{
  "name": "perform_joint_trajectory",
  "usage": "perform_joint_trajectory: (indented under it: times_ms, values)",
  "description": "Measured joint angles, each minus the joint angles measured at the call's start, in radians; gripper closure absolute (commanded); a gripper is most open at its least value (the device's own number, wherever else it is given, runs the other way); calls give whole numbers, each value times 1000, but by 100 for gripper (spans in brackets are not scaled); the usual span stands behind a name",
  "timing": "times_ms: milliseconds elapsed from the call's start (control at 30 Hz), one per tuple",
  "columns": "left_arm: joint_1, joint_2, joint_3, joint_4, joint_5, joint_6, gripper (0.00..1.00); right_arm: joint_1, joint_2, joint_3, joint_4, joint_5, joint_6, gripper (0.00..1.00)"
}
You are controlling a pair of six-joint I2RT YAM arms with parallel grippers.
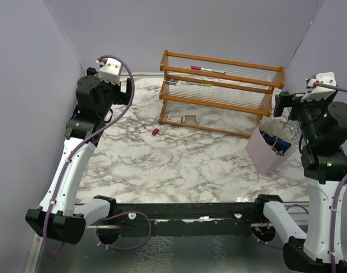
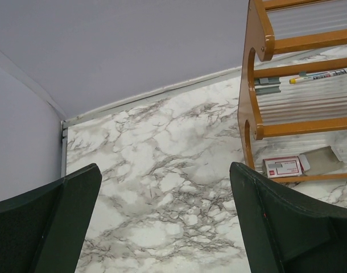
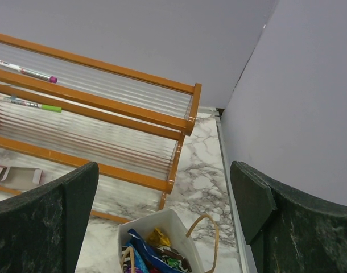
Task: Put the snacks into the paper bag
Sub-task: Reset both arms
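The paper bag [image 1: 263, 152] stands at the table's right side, leaning open, with several snacks [image 1: 274, 142] inside it. The right wrist view looks down into the paper bag [image 3: 174, 223], where blue, yellow and dark wrapped snacks [image 3: 155, 253] show. My right gripper [image 3: 163, 168] hovers above the bag, open, with nothing between its fingers. In the top view the right gripper [image 1: 283, 103] is just above and behind the bag. Far from the bag, my left gripper [image 2: 165, 170] is raised over bare marble at the far left [image 1: 127, 86], open and empty.
A wooden rack [image 1: 219, 91] with clear shelves holding markers stands at the back. A white and red box [image 1: 174, 119] lies on its lowest shelf, and a tiny red piece [image 1: 155, 132] lies in front. Lilac walls close in left, back and right.
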Motion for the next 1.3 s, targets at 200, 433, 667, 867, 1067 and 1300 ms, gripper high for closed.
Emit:
perform_joint_trajectory:
  times_ms: [200,433,667,867,1067,1300]
  values:
    - [0,3,0,-3,33,2,1,-6,3,-1,-1,-34,-17,1]
    - [0,6,-7,-8,49,10,1,-6,-6,-20,-54,-119,-90,1]
    - [0,11,-9,-12,65,18,1,-6,-33,-20,-192,-227,-173,0]
    - [0,12,-9,-14,80,21,1,-6,-22,-27,-269,-178,-184,4]
    - [0,14,-9,-14,85,24,1,-6,-5,-93,-363,-156,-190,11]
    - [0,34,-10,-14,100,24,1,-6,10,-162,-403,-107,-198,38]
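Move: The open paper bag holding the snacks stands almost straight below the right hand: its middle is about 30 cm down, some 2 cm ahead and 2 cm to the left. The wooden rack's middle lies roughly 24 cm ahead of that hand, 28 cm to its left and 25 cm lower. For the left hand, the bag is far off, around 58 cm to the right, 9 cm back and 25 cm down. Down towards the mouth of the paper bag goes the empty right hand, about 15 cm in all and mostly late, after first swinging some 3 cm left and easing back. It ends 4 cm farther back, fingers tipped down about 30 degrees and turned slightly counter-clockwise, closing about a quarter of their range above the bag. The open left hand drifts a little right and down. ##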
